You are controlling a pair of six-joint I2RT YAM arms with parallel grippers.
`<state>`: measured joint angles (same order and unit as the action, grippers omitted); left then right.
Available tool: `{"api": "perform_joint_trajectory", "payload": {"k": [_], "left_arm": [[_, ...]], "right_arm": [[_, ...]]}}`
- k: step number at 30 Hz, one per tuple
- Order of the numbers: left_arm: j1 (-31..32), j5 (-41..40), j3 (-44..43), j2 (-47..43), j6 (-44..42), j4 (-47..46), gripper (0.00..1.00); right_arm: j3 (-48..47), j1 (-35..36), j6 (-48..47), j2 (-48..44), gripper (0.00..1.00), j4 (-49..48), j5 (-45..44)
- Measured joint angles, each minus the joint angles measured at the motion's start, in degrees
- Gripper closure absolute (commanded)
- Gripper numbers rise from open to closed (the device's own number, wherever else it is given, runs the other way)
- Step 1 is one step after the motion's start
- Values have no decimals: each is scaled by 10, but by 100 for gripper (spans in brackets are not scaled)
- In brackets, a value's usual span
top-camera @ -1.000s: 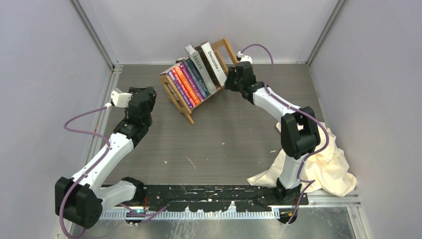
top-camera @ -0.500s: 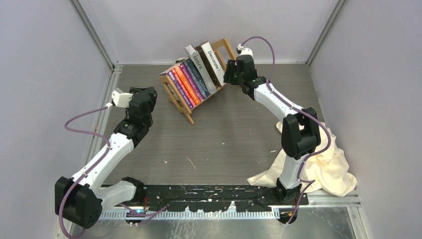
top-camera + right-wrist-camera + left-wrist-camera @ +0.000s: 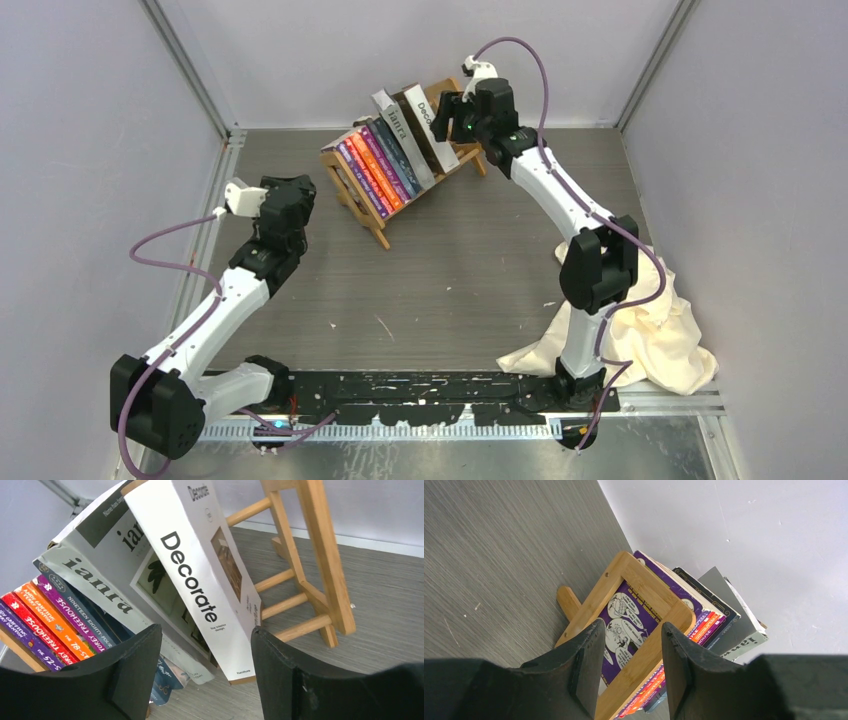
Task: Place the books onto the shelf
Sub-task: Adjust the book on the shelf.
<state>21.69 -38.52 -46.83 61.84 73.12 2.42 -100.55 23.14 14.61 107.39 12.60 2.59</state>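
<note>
The shelf (image 3: 366, 217) stands at the back middle of the table, and several books (image 3: 380, 165) lean in a row on it: purple, red-orange and dark blue paperbacks, then a grey book (image 3: 405, 138) and a white "Decorate" book (image 3: 433, 122) at the right end. My right gripper (image 3: 447, 120) hovers open beside the white book (image 3: 200, 575), its fingers (image 3: 135, 672) either side of the book's spine without touching it. My left gripper (image 3: 298, 190) is open and empty, a short way left of the shelf. It faces the end frame (image 3: 644, 585) and a purple cover (image 3: 624, 620).
A crumpled cream cloth (image 3: 655, 345) lies at the right, by the right arm's base. The back wall runs close behind the shelf's far end frame (image 3: 320, 565). Grey side walls close in the table on the left and right.
My right gripper has opened wider and moved up and back along the white book toward the far wall. The white book stays leaning on the shelf. The left arm has not moved.
</note>
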Motion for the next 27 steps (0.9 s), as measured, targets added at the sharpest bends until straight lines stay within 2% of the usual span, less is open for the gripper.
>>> {"api": "perform_joint_trajectory", "payload": {"k": [5,15,27], "left_arm": [[0,-3,5,0,1,0,54],[0,-6,6,0,2,0,54],[0,-11,15,0,4,0,53]], "right_arm": [[-46,0,-35,38,27,37,41],[-78,0,-87,87,25,87,63],[-125,0,-117,132,26,94,68]]}}
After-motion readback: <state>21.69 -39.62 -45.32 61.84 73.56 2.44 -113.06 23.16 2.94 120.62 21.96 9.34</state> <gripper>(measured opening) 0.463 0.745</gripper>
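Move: The Decorate book leans on the shelf just beyond my right fingers, its middle about 6 cm ahead, 4 cm to the left and 8 cm lower. The ianra book beside it stands some 3 cm ahead and 10 cm to the left, about as low. The shelf's right end frame is roughly 3 cm ahead, 5 cm to the right and 14 cm down. From my left hand, Decorate lies about 18 cm ahead, 20 cm to the right and 7 cm lower. I bring my open right hand down about 6 cm in front of Decorate's spine, easing some 2 cm left early on and then 2 cm forward towards the book. Meanwhile I turn the wrist some 10 degrees counter-clockwise, roll its left side down by about as much and tip it slightly down, so that the gaping fingers line up on either side of the spine's lower part; no touch can be made out. ##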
